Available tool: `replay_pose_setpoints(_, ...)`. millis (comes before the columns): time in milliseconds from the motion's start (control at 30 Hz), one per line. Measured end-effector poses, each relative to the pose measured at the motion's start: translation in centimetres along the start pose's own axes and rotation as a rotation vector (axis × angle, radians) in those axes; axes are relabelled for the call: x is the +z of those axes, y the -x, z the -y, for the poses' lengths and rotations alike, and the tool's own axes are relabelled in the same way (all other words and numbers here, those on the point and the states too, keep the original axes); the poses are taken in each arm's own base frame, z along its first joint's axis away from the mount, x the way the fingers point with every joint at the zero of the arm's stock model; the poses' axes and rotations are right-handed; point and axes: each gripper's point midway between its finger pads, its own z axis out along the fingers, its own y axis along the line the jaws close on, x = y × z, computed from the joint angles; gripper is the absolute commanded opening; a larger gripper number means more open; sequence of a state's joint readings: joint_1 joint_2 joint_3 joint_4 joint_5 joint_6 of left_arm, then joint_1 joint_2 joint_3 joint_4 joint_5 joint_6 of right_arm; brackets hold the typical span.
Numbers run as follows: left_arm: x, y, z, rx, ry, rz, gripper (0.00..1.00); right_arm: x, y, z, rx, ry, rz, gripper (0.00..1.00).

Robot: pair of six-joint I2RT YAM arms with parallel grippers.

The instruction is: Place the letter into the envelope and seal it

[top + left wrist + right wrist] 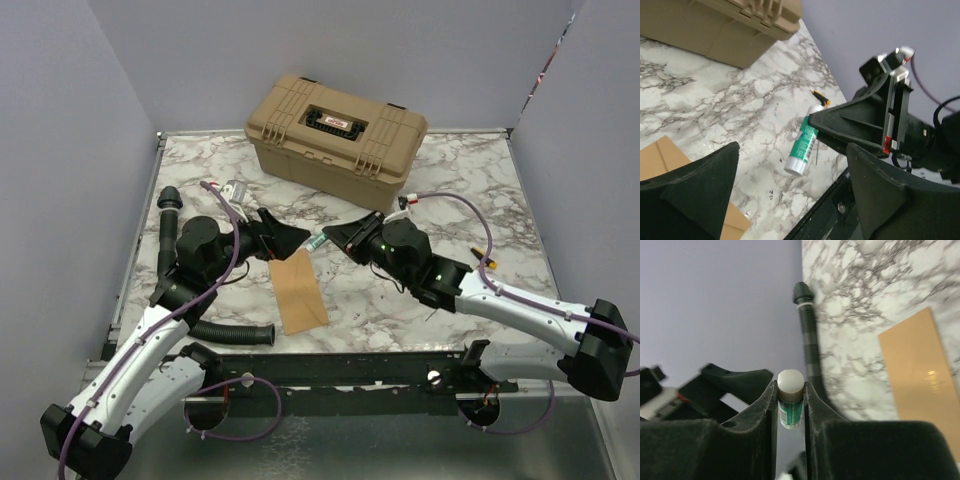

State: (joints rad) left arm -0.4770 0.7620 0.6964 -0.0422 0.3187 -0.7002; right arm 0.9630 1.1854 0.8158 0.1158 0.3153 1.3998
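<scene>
The kraft-brown envelope (298,290) lies flat on the marble table between the two arms; one corner of it (660,160) shows in the left wrist view and its long face (920,370) in the right wrist view. The letter is not in view. My right gripper (337,236) is shut on a green glue stick (790,407), whose white end pokes out past the fingertips. In the left wrist view the glue stick (802,150) hangs over the marble. My left gripper (790,195) stands wide open just left of it, holding nothing.
A tan hard case (335,130) stands at the back of the table. A black corrugated hose (168,230) runs along the left side. A small orange-tipped item (484,252) lies at the right. The metal rail (350,365) borders the near edge.
</scene>
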Motion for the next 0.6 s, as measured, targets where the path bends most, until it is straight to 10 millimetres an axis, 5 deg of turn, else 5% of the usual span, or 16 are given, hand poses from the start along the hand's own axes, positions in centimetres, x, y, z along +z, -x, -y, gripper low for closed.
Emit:
replay_pose_setpoints(300, -0.3, -5.2, 0.4, 0.073, -0.106, -0.296, 0.65, -1.2, -1.2, -2.5, -0.584, 0.063, -0.157, 0.12)
replay_pose_setpoints(600, -0.9, -7.2, 1.0, 0.071, -0.189, -0.408, 0.62, -1.9, -4.2, -2.4, -0.808, 0.175, -0.353, 0.11)
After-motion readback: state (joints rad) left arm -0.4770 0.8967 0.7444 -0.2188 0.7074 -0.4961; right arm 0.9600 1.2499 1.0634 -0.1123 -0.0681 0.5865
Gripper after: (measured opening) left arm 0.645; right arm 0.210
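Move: The glue stick, held in the right gripper, is about 5 cm to the right of the open left hand, a couple of centimetres back and 3 below. The left gripper is some 7 cm to the right hand's left and about level with it. The envelope is on the table some 20 cm below: about 4 cm back and 1 cm right of the left hand, 3 cm back and 6 cm left of the right hand. The glue stick stays pinched in the right fingers as that hand draws back and left about 5 cm, rising a little before easing down, rolling roughly 45 degrees anticlockwise seen from behind the hand and swinging left. To meet its lower end, the empty left hand goes back and down with some travel right, about 7 cm, turning clockwise and narrowing its gap partway. ##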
